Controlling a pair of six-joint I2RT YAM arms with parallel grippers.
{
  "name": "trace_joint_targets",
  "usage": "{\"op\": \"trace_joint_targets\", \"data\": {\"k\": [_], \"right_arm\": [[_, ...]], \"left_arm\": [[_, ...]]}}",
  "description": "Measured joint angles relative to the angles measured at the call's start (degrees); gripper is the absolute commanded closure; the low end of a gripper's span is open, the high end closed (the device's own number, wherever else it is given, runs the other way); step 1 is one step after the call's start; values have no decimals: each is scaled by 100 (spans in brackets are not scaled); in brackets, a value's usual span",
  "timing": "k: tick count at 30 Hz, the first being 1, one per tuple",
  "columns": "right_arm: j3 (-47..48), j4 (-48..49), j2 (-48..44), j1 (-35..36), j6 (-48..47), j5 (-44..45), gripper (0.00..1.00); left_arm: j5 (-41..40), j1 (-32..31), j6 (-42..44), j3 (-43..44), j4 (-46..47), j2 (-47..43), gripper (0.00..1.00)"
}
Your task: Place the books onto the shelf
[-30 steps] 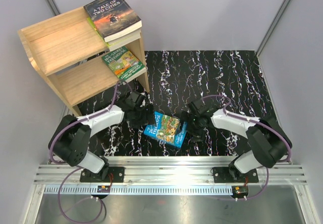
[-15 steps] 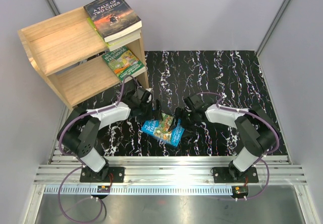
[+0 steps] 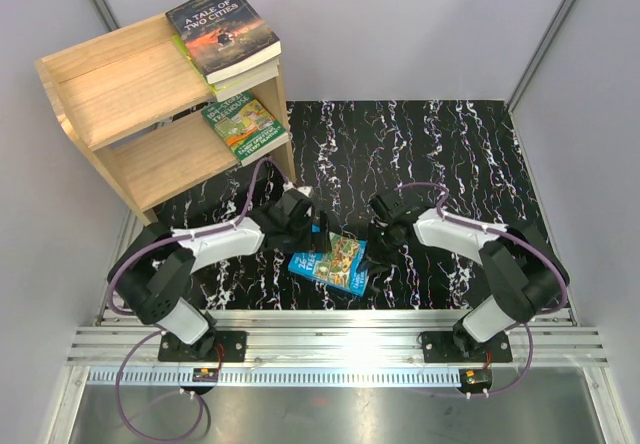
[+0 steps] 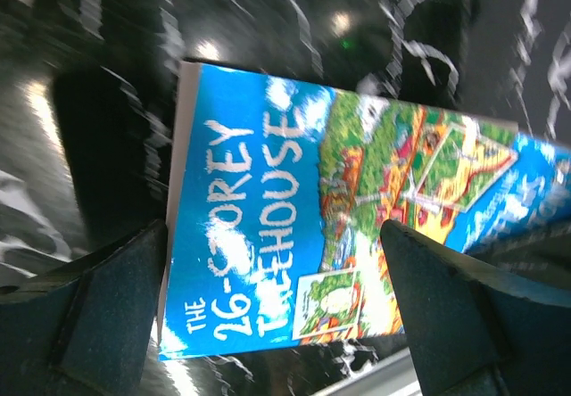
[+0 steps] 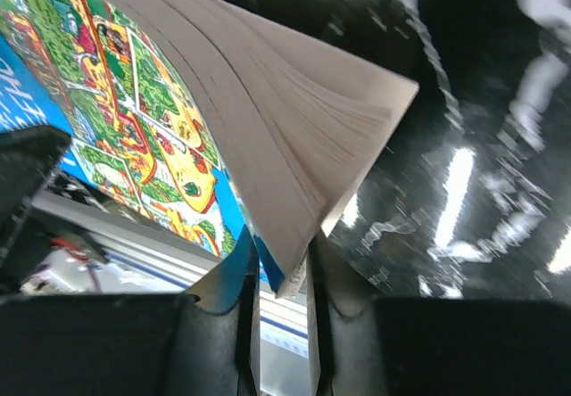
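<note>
A blue cartoon "Treehouse" book (image 3: 328, 260) lies on the black marbled table between my two arms. My right gripper (image 3: 362, 254) is shut on its right corner. In the right wrist view the jaws (image 5: 281, 253) pinch that corner, below the fanned page edge (image 5: 268, 137). My left gripper (image 3: 306, 232) hovers open over the book's left part, and its fingers (image 4: 107, 280) straddle the blue cover (image 4: 268, 191). The wooden shelf (image 3: 120, 99) stands at the back left. A brown "A Tale of Two Cities" book (image 3: 222, 29) lies on its top tier. A green Treehouse book (image 3: 243, 124) lies on the lower tier.
The black marbled mat (image 3: 430, 154) covers the table, with grey walls around it. An aluminium rail (image 3: 340, 349) carrying both arm bases runs along the near edge. A second book's edge (image 3: 238, 81) shows under the brown one.
My right gripper has gone from open to shut on the blue book's right corner. My left gripper has moved right, over the book's left part. The book has shifted slightly.
</note>
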Motion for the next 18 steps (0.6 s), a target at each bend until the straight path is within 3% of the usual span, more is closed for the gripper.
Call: {"op": "trace_joint_targets", "data": {"k": [10,18], "right_arm": [[37,-944,-1117,50,-160,577,100],[354,-1156,-2538,52,267,1200,100]], "left_arm": [[208,-566,-382,-131,-610,-848,1],[-275,-625,-723,837,-1939,-1950,1]]}}
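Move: Between the hands lies the 26-Storey Treehouse book: its middle is roughly 10 cm left of the right hand and level with it both ahead and in height, with its right end already pinched there. From the left hand, wide open at the book's left end, that middle is about 5 cm right, 4 cm back and 1 cm lower. The green book on the lower shelf is some 22 cm ahead of the left hand, 14 cm left and 15 cm up. Lifting the 26-Storey book with both arms: the right hand keeps its pinch on the right end, shifts slightly right and climbs about 11 cm, its fingertips swinging forward some 20 degrees. The left hand, still wide open with its outer finger against the left end, first draws back about 5 cm, then rises about 12 cm. ##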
